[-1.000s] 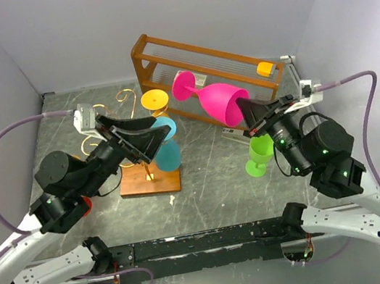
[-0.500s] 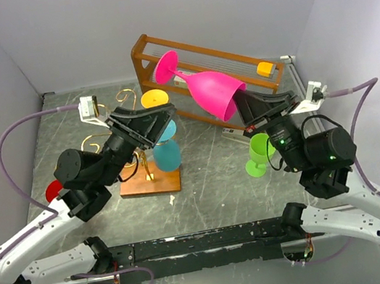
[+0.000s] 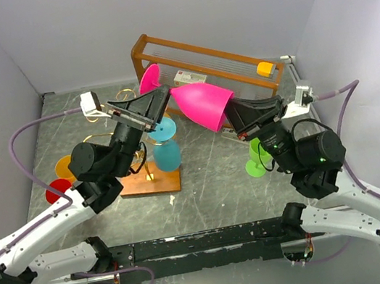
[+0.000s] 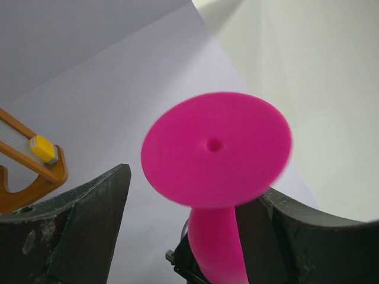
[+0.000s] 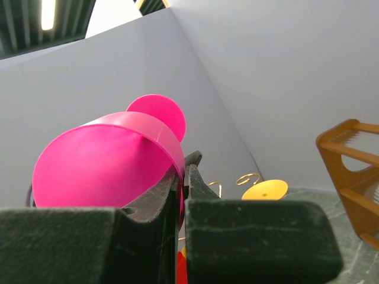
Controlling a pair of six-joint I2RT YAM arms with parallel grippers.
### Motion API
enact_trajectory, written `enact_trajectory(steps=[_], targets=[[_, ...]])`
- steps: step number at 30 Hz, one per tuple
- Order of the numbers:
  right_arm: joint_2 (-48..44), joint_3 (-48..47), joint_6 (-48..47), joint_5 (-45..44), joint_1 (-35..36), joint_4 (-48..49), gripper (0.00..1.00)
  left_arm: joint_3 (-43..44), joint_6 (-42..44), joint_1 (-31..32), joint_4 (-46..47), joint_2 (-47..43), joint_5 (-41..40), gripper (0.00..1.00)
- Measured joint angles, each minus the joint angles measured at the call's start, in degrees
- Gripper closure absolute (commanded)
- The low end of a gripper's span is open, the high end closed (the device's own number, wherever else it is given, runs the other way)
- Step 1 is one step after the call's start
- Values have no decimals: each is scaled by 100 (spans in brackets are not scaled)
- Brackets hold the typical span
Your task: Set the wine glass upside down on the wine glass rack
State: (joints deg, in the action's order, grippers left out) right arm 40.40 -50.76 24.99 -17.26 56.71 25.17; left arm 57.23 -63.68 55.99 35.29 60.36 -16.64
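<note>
The pink wine glass (image 3: 202,104) hangs tilted in the air above the table, bowl to the right and foot (image 3: 148,80) up to the left. My right gripper (image 3: 233,114) is shut on the bowl's rim (image 5: 177,155). My left gripper (image 3: 161,103) stands open with the pink stem (image 4: 216,242) between its fingers (image 4: 89,225), the stem close to the right finger and a wide gap on the left. Below it stands the wine glass rack (image 3: 151,182), gold wire on a wooden base, with a blue glass (image 3: 167,155) hanging on it upside down.
A brown wooden shelf (image 3: 233,55) runs along the back wall, with a yellow block (image 3: 264,68) and a white box (image 3: 190,77). A green glass (image 3: 257,156) stands under my right arm. Orange (image 3: 65,166) and red (image 3: 56,189) discs lie at the left.
My right gripper has carried the pink glass up and to the left. My left gripper has risen from beside the blue glass to straddle the pink stem.
</note>
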Motion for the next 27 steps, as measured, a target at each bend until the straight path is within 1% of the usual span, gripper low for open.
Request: enact_trajectory(steps=[4, 6, 15, 16, 17, 18, 23, 24, 27], targets=[[37, 0, 107, 111, -2, -13, 100, 24, -35, 0, 125, 107, -138, 33], [55, 0, 140, 138, -2, -13, 100, 24, -39, 0, 221, 133, -162, 42], [70, 170, 313, 295, -9, -90, 100, 50, -4, 2, 660, 210, -184, 77], [72, 170, 319, 317, -11, -107, 100, 50, 7, 2, 702, 219, -184, 82], [74, 170, 321, 337, -13, -129, 100, 50, 20, 7, 754, 223, -181, 90], [81, 170, 328, 361, -15, -155, 100, 48, 17, 13, 813, 223, -179, 93], [111, 170, 382, 505, -15, -269, 100, 46, 96, 37, 1005, 214, -164, 93], [109, 168, 402, 509, -15, -295, 97, 46, 151, 37, 1019, 214, -144, 93], [111, 120, 494, 503, -17, -442, 78, 50, 393, 39, 1049, 208, -76, 93]])
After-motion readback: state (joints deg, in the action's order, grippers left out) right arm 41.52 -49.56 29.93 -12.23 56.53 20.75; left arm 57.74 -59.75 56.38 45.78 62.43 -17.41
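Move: The pink wine glass hangs between the hands: its stem sits between the left hand's open fingers, only about 1 cm above their midpoint. From the right hand, which holds the rim, the stem is some 10 cm left, 3 cm ahead and 4 cm higher. On the rack, the foot of the blue glass is about 3 cm left of the left hand, level fore and aft, 14 cm below; the yellow glass's foot is 6 cm ahead, 3 cm left, equally low. Upward by about 3 cm goes the left hand as its fingers close and pinch the pink glass's stem just below the foot. Meanwhile the right hand, still gripping the bowl's rim, sinks about 3 cm and carries it nearly as far left, in under the left hand's side, turning slightly counter-clockwise. ##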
